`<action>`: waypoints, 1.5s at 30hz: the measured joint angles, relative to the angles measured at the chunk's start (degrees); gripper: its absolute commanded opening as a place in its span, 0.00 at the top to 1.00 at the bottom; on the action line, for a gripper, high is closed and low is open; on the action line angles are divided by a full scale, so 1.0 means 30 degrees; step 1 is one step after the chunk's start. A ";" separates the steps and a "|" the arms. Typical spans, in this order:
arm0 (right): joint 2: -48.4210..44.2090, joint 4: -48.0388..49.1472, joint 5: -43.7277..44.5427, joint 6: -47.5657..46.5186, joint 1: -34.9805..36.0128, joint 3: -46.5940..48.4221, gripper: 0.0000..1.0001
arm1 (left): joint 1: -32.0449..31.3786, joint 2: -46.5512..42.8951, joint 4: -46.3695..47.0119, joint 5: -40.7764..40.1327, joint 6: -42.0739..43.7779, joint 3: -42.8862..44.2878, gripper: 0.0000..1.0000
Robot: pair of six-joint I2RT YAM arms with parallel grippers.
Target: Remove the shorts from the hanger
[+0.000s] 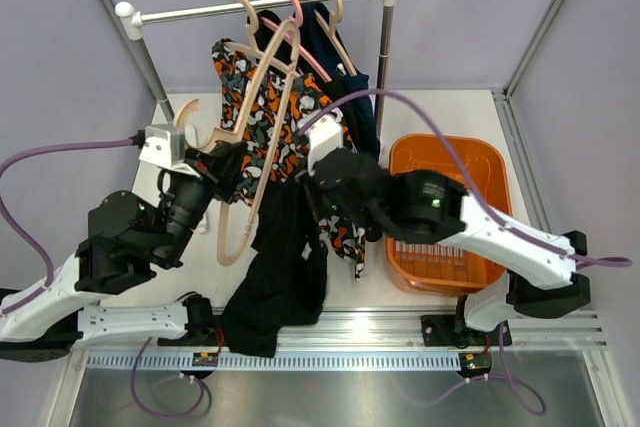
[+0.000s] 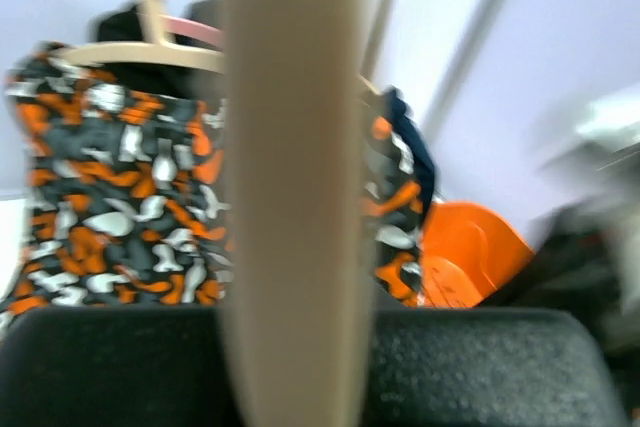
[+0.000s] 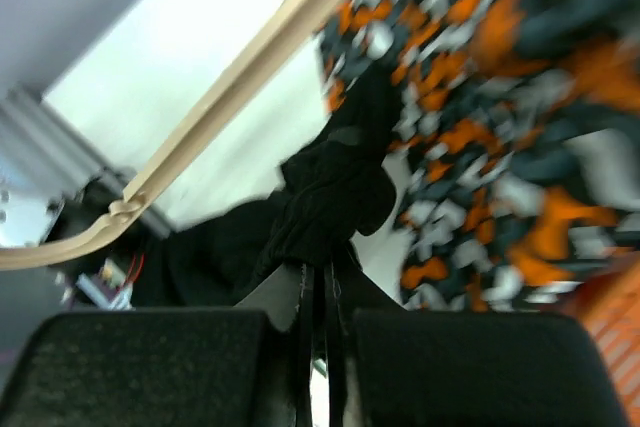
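My left gripper [image 1: 222, 162] is shut on a beige hanger [image 1: 262, 172], held off the rail and slanting down over the table. In the left wrist view the hanger's bar [image 2: 290, 147] stands clamped between the fingers of that gripper [image 2: 295, 347]. My right gripper [image 1: 312, 179] is shut on a bunched fold of black shorts [image 1: 280, 277], which hang limp beside the hanger's lower end. The right wrist view shows that gripper [image 3: 320, 337], the black shorts [image 3: 330, 187] and the hanger [image 3: 230, 77] up to the left. Whether cloth and hanger still touch is unclear.
Patterned shorts [image 1: 250, 97] and dark navy shorts [image 1: 362, 117] hang from hangers on the white rail [image 1: 260, 5], among them a pink hanger [image 1: 300, 32]. An orange basket [image 1: 450, 217] stands at the right of the table, under my right arm.
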 measured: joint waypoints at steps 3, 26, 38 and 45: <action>-0.0262 -0.0634 0.2718 -0.1763 0.0000 0.3388 1.00 | 0.0000 0.0022 -0.0393 -0.1603 0.0087 0.0612 1.00; -0.6936 1.8877 1.3289 -2.0502 -0.0138 0.3424 1.00 | 0.0423 0.1734 -0.9850 -0.6841 -0.4787 0.3869 1.00; -0.8786 0.7613 1.1096 -0.8342 -0.5406 -0.3213 1.00 | 0.6054 0.1996 -1.3500 -0.3075 -0.7388 0.4065 1.00; -1.0914 0.3424 0.7817 0.0080 -0.8072 -1.0848 0.90 | 0.9690 0.2710 -1.3522 0.0277 -0.7191 0.4080 1.00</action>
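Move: The right hand already holds the black shorts, clear of the hanger; the orange bin lies about 31 cm to its right, 10 cm ahead and 28 cm below. The camouflage shorts hang roughly 12 cm ahead and 4 cm left at its height, the navy shorts about 22 cm ahead and 7 cm right. From the left hand, holding the empty hanger, the bin is some 42 cm right, 9 cm ahead and 38 cm down. Right hand swings held black shorts up, some 25 cm right, then down over bin; left draws hanger left. ##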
